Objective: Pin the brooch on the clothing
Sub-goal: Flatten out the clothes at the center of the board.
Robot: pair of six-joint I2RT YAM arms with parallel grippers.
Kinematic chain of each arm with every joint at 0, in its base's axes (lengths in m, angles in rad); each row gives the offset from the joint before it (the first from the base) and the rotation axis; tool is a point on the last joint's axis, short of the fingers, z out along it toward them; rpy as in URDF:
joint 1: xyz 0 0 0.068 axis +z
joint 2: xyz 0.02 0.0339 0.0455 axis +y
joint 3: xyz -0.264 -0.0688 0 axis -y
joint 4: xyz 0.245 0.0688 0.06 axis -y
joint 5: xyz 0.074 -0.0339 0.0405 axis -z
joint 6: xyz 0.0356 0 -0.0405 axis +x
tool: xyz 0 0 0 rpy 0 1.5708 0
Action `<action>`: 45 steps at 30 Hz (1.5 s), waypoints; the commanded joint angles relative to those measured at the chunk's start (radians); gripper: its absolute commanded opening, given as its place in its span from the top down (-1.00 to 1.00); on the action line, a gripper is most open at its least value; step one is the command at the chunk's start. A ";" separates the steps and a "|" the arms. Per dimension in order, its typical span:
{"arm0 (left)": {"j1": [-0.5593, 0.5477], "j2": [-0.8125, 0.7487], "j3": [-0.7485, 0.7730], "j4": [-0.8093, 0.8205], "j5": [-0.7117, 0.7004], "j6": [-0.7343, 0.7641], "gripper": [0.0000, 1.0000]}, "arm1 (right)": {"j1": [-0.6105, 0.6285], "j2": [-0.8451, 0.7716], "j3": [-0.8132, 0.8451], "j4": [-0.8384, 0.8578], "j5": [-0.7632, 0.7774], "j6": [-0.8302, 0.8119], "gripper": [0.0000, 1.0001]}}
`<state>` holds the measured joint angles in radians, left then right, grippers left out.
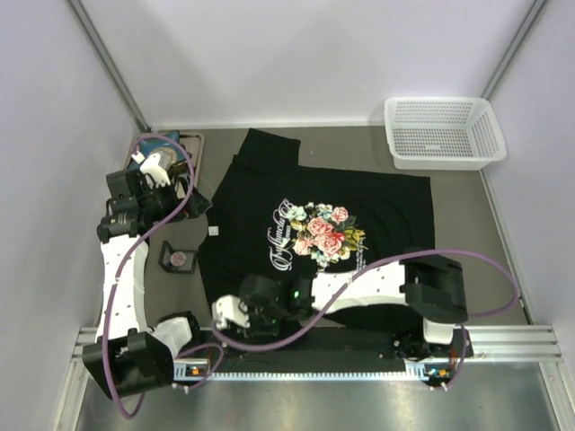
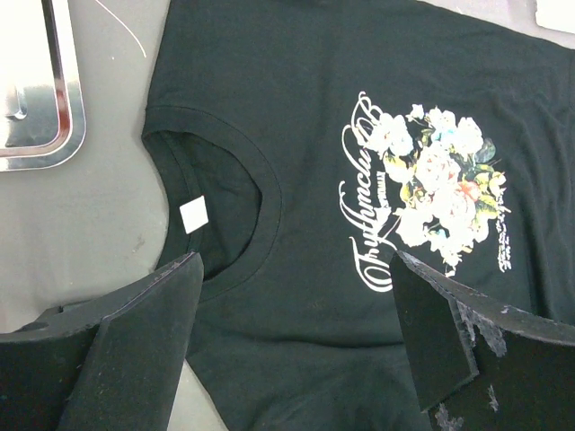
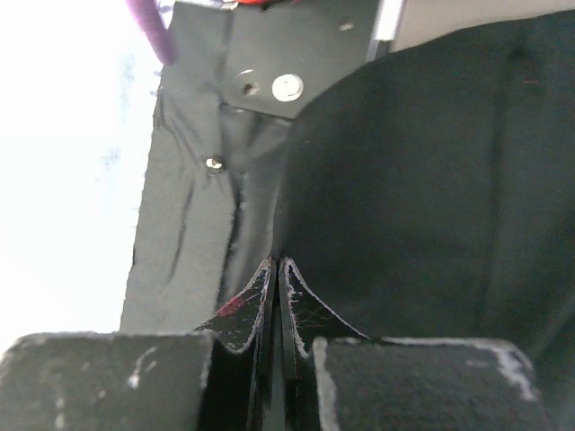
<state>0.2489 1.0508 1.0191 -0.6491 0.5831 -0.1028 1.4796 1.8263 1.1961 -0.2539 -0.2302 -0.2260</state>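
The clothing [image 1: 359, 202], a black T-shirt with a rose print, lies flat on the table with its collar toward the left. The brooch [image 1: 179, 259], a small pinkish round piece, sits in a little black square box left of the collar. My left gripper [image 2: 296, 269] hangs open above the collar area with nothing between its fingers; it is also seen in the top view [image 1: 184, 193]. My right gripper [image 3: 278, 262] is shut, its fingertips pinching the edge of the clothing [image 3: 422, 180] at the near sleeve [image 1: 256, 301].
A white mesh basket [image 1: 442, 132] stands at the back right. A metal tray [image 1: 193, 144] holding a blue dish sits at the back left under the left arm; its rim [image 2: 76, 117] shows in the left wrist view. Purple cables loop around both arms.
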 commanded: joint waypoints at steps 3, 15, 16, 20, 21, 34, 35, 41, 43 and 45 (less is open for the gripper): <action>0.007 0.026 0.003 0.042 0.021 0.009 -0.81 | -0.261 -0.085 0.014 -0.025 -0.321 0.048 1.00; 0.007 0.028 -0.027 0.046 0.029 0.011 -0.80 | -0.590 0.004 0.048 -0.084 -0.454 0.143 0.31; 0.007 0.026 -0.030 0.048 0.030 0.011 -0.80 | -0.588 -0.034 0.040 -0.079 -0.437 0.123 0.22; 0.007 0.026 -0.033 0.042 0.027 0.015 -0.80 | -0.558 -0.113 0.011 -0.051 -0.394 0.080 0.16; 0.007 0.023 -0.031 0.042 0.029 0.015 -0.80 | -0.541 -0.127 0.002 -0.047 -0.350 0.062 0.08; 0.009 0.018 -0.027 0.043 0.021 0.011 -0.81 | -0.249 -0.039 -0.032 0.011 -0.006 -0.046 -0.12; 0.010 0.018 -0.027 0.045 0.023 0.011 -0.80 | -0.246 -0.027 -0.029 0.015 -0.001 -0.044 -0.12; 0.009 0.020 -0.034 0.049 0.021 0.011 -0.81 | -0.237 0.042 0.002 0.025 0.006 -0.029 -0.13; 0.009 0.018 -0.037 0.049 0.020 0.012 -0.81 | -0.237 0.054 0.013 0.024 0.003 -0.024 -0.13; 0.009 0.014 -0.040 0.048 0.021 0.015 -0.82 | -0.235 0.062 0.020 0.024 -0.006 -0.019 -0.15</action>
<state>0.2512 1.0870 0.9924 -0.6365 0.5903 -0.1017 1.2339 1.8729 1.1667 -0.2657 -0.2436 -0.2607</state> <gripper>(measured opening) 0.906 0.565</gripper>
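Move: The right fingers are shut on the shirt's near-left sleeve at the table's near edge. The spot it is taken to, on the shirt body just short of the lettering, lies some 16 cm ahead, 6 cm to the right and 3 cm below; the lettering's middle is about 26 cm ahead and 8 cm right, the white neck label 27 cm ahead and 8 cm left. From the left hand that spot is roughly 15 cm back, 13 cm right and 20 cm below. Still pinching the sleeve, the right hand hauls it forward over the shirt in a low arc, about 17 cm out and 6 cm right, turning some 25 degrees clockwise, and parts its fingers as it arrives to let go. Half open, it then lifts about 4 cm, backs off some 7 cm towards the near edge and sinks onto the folded cloth. The left hand merely sinks 2 cm, staying open. ##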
